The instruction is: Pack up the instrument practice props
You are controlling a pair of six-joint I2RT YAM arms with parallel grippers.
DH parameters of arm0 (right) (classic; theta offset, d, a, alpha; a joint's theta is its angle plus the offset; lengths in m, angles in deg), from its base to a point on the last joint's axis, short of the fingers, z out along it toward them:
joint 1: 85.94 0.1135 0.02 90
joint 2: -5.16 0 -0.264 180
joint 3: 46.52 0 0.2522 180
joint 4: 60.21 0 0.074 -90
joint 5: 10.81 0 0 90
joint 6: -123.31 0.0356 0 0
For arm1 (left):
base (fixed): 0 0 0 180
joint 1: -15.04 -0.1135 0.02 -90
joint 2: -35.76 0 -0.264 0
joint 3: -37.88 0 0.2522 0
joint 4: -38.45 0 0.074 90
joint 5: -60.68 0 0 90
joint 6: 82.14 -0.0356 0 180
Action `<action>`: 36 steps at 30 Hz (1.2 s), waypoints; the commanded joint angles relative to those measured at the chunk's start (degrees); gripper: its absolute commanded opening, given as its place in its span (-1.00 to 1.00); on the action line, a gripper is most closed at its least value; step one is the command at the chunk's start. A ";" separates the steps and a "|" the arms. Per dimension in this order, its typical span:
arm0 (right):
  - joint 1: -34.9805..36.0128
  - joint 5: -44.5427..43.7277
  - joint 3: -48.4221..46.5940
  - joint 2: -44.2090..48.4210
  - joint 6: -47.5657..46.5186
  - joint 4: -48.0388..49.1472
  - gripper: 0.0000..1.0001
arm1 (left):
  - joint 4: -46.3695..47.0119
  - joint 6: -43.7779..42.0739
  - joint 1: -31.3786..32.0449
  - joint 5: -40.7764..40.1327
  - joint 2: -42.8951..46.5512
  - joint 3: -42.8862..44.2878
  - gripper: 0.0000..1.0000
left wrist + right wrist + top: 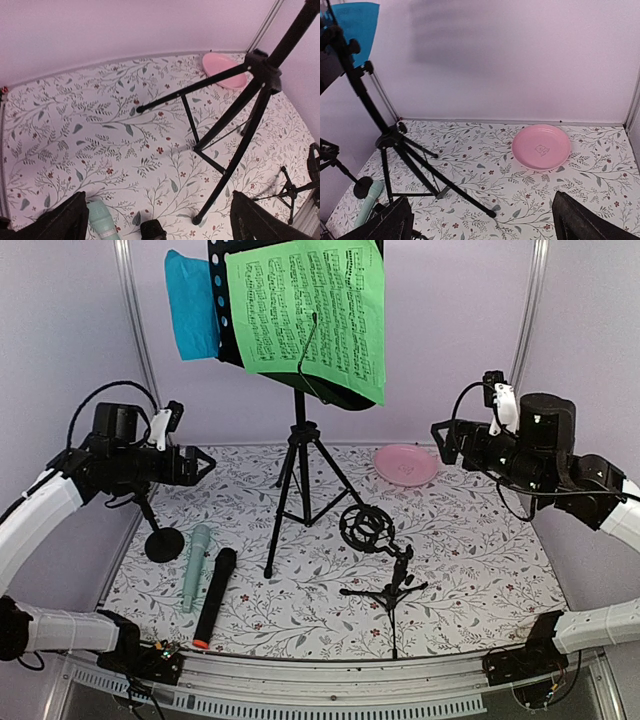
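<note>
A black perforated rack on tripod legs stands at the back centre. It holds a green sheet and a blue sheet. A mint-green microphone and a black microphone lie side by side at front left. A round-based mic support stands left of them. A small tripod support with a ring mount stands right of centre. My left gripper hangs open and empty above the left side. My right gripper hangs open and empty at the far right.
A round pink plate lies at the back right near the wall; it also shows in the right wrist view. Lilac walls close the back and sides. The rack's legs spread wide across the middle of the floral cloth.
</note>
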 commanded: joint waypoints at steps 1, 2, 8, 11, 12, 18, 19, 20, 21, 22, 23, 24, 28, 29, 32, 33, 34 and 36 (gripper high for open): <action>-12.02 10.38 -4.50 -1.76 3.51 -6.56 0.98 | 9.55 -5.10 -0.41 -2.90 6.54 -2.10 0.98; -13.56 11.47 -4.97 -2.66 4.49 -7.86 0.98 | 10.91 -6.08 -0.43 -3.98 7.95 -2.83 0.98; -16.86 14.94 -3.82 -6.40 8.96 -10.47 0.98 | 26.91 -6.78 -0.43 -7.85 20.68 -13.73 0.99; -16.89 15.82 -0.74 -7.22 10.18 -7.71 0.98 | 31.76 -4.47 -0.37 -9.81 23.97 -19.14 0.99; -16.88 15.51 0.50 -7.19 10.00 -6.71 0.98 | 32.38 -3.80 -0.41 -9.86 24.32 -20.46 0.98; -16.89 6.56 14.97 -0.51 6.38 5.98 0.98 | 37.02 -2.02 -0.32 -9.07 24.74 -28.62 0.98; -16.89 4.86 17.56 0.74 3.94 8.48 0.98 | 37.83 -2.04 -0.33 -9.11 24.79 -29.80 0.98; -16.89 2.91 19.86 1.90 2.15 10.46 0.98 | 38.50 -2.72 -0.28 -8.90 24.70 -30.84 0.98; -16.89 0.03 21.80 2.80 -0.02 12.17 0.98 | 39.32 -3.67 -0.34 -8.75 24.51 -32.03 0.98; -16.89 -2.88 23.98 3.45 -0.97 14.00 0.98 | 40.19 -4.60 -0.30 -8.73 24.13 -33.22 0.98; -16.87 -4.74 25.73 3.92 -2.24 16.28 0.98 | 40.86 -5.69 -0.32 -8.50 23.62 -34.29 0.98; -16.89 -5.13 27.78 4.43 -6.03 19.00 0.98 | 41.90 -7.16 -0.30 -8.18 23.17 -35.63 0.98; -16.84 -9.48 35.49 5.93 -13.76 27.79 0.98 | 50.86 -9.37 -0.32 -9.84 20.83 -41.53 0.99; -16.88 -10.10 37.44 6.23 -14.93 29.26 0.98 | 52.43 -9.81 -0.34 -10.43 19.68 -42.42 0.99; -16.97 -12.74 43.78 7.72 -16.47 36.14 0.98 | 56.63 -11.07 -0.34 -12.04 15.88 -43.84 0.98; -16.98 -13.20 46.04 8.53 -16.61 39.31 0.98 | 57.55 -11.32 -0.30 -12.06 14.68 -43.99 0.98; -16.93 -13.00 48.51 9.44 -16.76 42.90 0.98 | 59.16 -11.71 -0.32 -12.36 13.40 -44.55 0.99; -16.98 -11.78 53.09 10.81 -19.52 49.94 0.98 | 64.58 -13.25 -0.36 -14.51 10.75 -46.04 0.99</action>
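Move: The black microphone just laid down lies some 14 cm back from the left hand, in line with it sideways and about 22 cm below; the mint tube is roughly 7 cm back and 7 cm left of the hand, the round-based stand level with it and 17 cm left. From the right hand, the small tripod stands about 11 cm back, 11 cm left and 26 cm lower, with the pink plate some 37 cm ahead, 2 cm left, on the table. Both hands travel empty and wide open towards the outer sides: the left, above the microphone, first climbs about 8 cm while edging back and left and tipping its fingers up some 30 degrees, then sinks well below its starting height towards the table beside the mint tube. The right swings right and a little forward, clear of the small tripod, then drops some 20 cm overall while drifting farther right and turning clockwise, its fingers still off everything. ##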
